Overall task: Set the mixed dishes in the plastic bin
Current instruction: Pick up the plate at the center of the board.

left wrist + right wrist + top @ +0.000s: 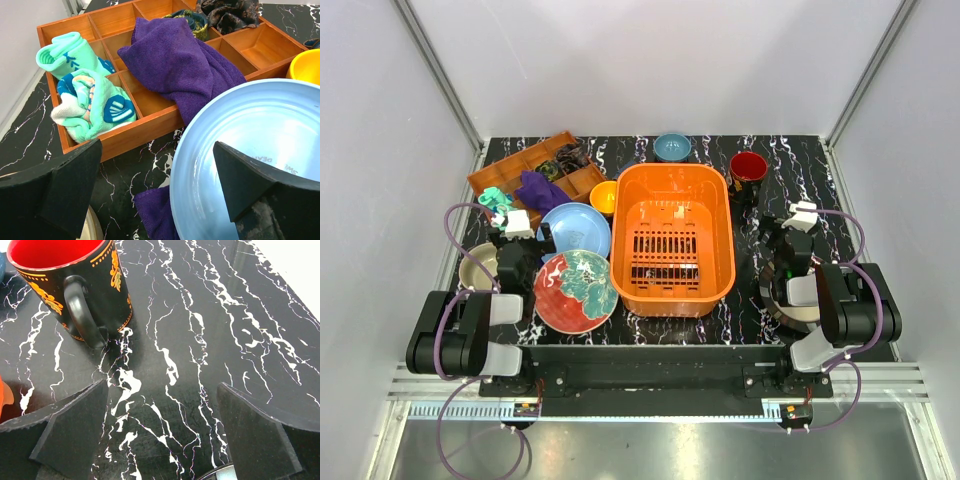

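Note:
The orange plastic bin (672, 172) stands mid-table with nothing in it. To its left lie the red-and-green plate (575, 290), the light blue plate (575, 228), an orange-yellow bowl (604, 197) and a beige bowl (478, 265). A small blue bowl (672, 146) and the red mug (748, 166) sit at the back. A dark striped-rim plate (788, 305) lies under the right arm. My left gripper (157, 175) is open, straddling the left rim of the light blue plate (260, 145). My right gripper (162, 420) is open over bare table, short of the mug (65, 280).
A brown compartment tray (515, 168) at the back left holds a purple cloth (185, 65), teal socks (85, 95) and dark fabric. The cloth hangs over the tray's edge and runs under the blue plate. White walls close in both sides.

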### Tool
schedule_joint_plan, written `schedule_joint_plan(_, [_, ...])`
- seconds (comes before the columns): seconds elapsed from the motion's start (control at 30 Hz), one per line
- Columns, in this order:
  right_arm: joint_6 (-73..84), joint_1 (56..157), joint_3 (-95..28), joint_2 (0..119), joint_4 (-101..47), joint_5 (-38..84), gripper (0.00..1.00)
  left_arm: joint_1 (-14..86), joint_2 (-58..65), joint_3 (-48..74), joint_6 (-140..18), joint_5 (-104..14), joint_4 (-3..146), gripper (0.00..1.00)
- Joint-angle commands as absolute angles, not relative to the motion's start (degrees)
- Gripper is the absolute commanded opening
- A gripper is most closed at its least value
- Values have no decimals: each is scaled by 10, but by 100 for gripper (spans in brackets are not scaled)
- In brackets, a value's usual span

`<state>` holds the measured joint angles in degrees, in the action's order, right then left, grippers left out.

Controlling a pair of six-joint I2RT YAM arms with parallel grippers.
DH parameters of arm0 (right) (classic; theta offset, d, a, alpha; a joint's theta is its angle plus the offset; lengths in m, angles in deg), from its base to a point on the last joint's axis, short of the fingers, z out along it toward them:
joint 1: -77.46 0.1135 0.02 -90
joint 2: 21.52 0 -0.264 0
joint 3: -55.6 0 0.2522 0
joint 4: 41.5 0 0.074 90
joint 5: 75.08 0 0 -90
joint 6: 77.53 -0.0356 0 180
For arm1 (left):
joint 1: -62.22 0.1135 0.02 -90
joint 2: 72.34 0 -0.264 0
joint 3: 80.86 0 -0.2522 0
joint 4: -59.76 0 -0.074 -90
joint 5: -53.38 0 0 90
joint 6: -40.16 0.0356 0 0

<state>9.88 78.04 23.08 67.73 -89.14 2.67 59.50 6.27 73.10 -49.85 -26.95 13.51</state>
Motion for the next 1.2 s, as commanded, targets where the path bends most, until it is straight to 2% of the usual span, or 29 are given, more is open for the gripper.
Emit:
schedule_joint_plan(0.0, [110, 778, 218, 677, -908, 43, 100, 598, 64, 718, -498, -279, 104, 99])
schedule_joint_plan(0.57, [109, 777, 234, 673, -932, 39, 100, 598, 54, 711, -498, -258, 122, 99])
schedule_joint_plan(0.67, [110, 778, 243, 637, -932, 43, 100, 597, 26, 676, -498, -268, 195, 99])
schedule_joint_plan(0.93, [95, 778, 179, 474, -669, 49, 100, 596, -60, 585, -533, -240, 419, 99])
schedule_joint_plan(1.07, [22, 778, 103, 418, -571, 24, 100, 596, -73, 468, -591, -226, 576, 99])
schedule_joint_plan(1.17, [-43, 778, 29, 421, -481, 35, 100, 589, -40, 366, -606, -226, 701, 99])
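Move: Down to the left hand's right lies the red-and-green plate, about 12 cm right, 10 cm back and 8 cm below. Its far edge overlaps the blue plate, which is also some 12 cm right of the hand but only 2 cm ahead. The yellow bowl is roughly 18 cm right and 11 cm ahead, the orange bin about 35 cm right and 2 cm ahead. From the right hand the red-and-green plate is about 52 cm left and 12 cm back. Lifting clear of the board with empty, wide-open fingers, both arms wait and then rise together. The left climbs about 10 cm beside the blue plate, easing forward some 3 cm and rolling slightly left side down; the right goes almost straight up about 12 cm near the mug, its fingertips tipping up a little. Neither touches a dish. ##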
